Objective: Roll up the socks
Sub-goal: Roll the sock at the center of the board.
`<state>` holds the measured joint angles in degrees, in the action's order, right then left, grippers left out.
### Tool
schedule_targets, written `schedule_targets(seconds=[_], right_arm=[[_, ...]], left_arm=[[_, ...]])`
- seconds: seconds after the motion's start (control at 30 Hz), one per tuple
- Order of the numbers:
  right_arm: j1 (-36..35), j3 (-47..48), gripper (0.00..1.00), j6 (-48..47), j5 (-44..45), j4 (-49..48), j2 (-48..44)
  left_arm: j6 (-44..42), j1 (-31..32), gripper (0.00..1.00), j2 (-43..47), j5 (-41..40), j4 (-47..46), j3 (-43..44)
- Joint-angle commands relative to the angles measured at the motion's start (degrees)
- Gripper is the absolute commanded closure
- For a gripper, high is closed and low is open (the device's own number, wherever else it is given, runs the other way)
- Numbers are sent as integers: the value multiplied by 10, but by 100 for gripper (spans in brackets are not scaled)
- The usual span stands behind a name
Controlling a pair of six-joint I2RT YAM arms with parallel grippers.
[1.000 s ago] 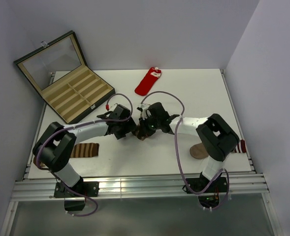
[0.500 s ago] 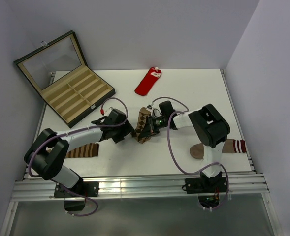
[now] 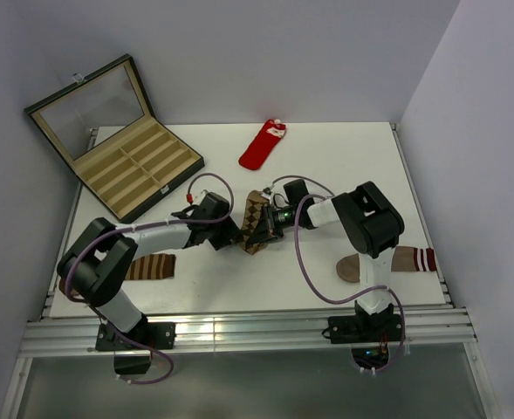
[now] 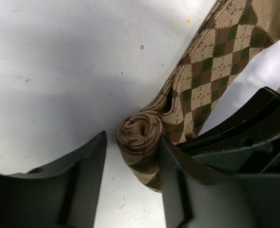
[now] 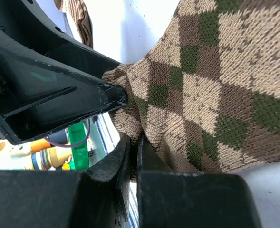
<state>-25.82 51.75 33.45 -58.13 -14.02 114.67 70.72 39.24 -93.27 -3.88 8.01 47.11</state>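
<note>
The argyle sock (image 3: 255, 215) lies mid-table with its near end rolled up. In the left wrist view the rolled end (image 4: 140, 138) sits between the open jaws of my left gripper (image 4: 132, 183), and the right finger (image 4: 175, 173) touches the roll. My left gripper (image 3: 233, 234) is just left of the sock. My right gripper (image 3: 265, 229) is on the sock's right side. In the right wrist view it (image 5: 134, 148) is pinched shut on the sock's (image 5: 211, 90) edge fabric. The red sock with a white cuff (image 3: 262, 146) lies flat at the table's far edge, untouched.
An open display case (image 3: 121, 144) stands at the back left. A brown-and-cream striped sock (image 3: 150, 266) lies near the left arm. A plain tan-brown sock (image 3: 353, 268) and a striped cuff (image 3: 418, 258) lie by the right arm's base.
Both grippers stayed low over the table and the argyle sock now shows stretched between them. In the last half second the left gripper moved right, closer to the rolled end.
</note>
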Motion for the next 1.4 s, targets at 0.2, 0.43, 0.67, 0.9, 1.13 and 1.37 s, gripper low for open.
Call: schedule_targets(seconds=[0.2,0.43,0.67,0.9,1.13,1.37], right_arm=[[2,-19,95,-54,101,42,-16],[-41,-41,64,-122,210,69,-144],[-128,-103,53,-214,472,47,-294],[-202,-108,51,-280,572,33,-302],[-237,-99,52,-299,579,39,-263],[-262,-82,55,-310,612,70,-220]], left_arm=[[-5,12,76,-40,11,31,26],[-23,15,95,-53,2,54,51],[-41,15,99,-53,-9,68,67],[-45,16,100,-56,-8,73,74],[-41,15,100,-54,-9,73,72],[-33,15,99,-57,-7,71,76]])
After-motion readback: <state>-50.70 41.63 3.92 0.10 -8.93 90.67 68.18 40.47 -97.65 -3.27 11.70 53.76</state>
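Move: The half-made sock roll lies between the left gripper's open fingers, about 1 cm ahead and 1 cm right of the hand point; the unrolled length is centred some 7 cm ahead and 5 cm to the right. The red stocking is about 30 cm ahead and 8 cm right. The right gripper, shut on the roll's right side, has the roll's middle some 2 cm left and 1 cm ahead, and the unrolled length some 8 cm ahead and 2 cm right. Take over the roll with the left gripper: ease about 2 cm right while closing until it pinches the roll, then hold still. Once it grips, open the right fingers to about half, lift them clear some 5 cm while turning the wrist about 60 degrees from pointing left to forward-left and down, then sink again astride the roll, finishing about 1 cm back. ##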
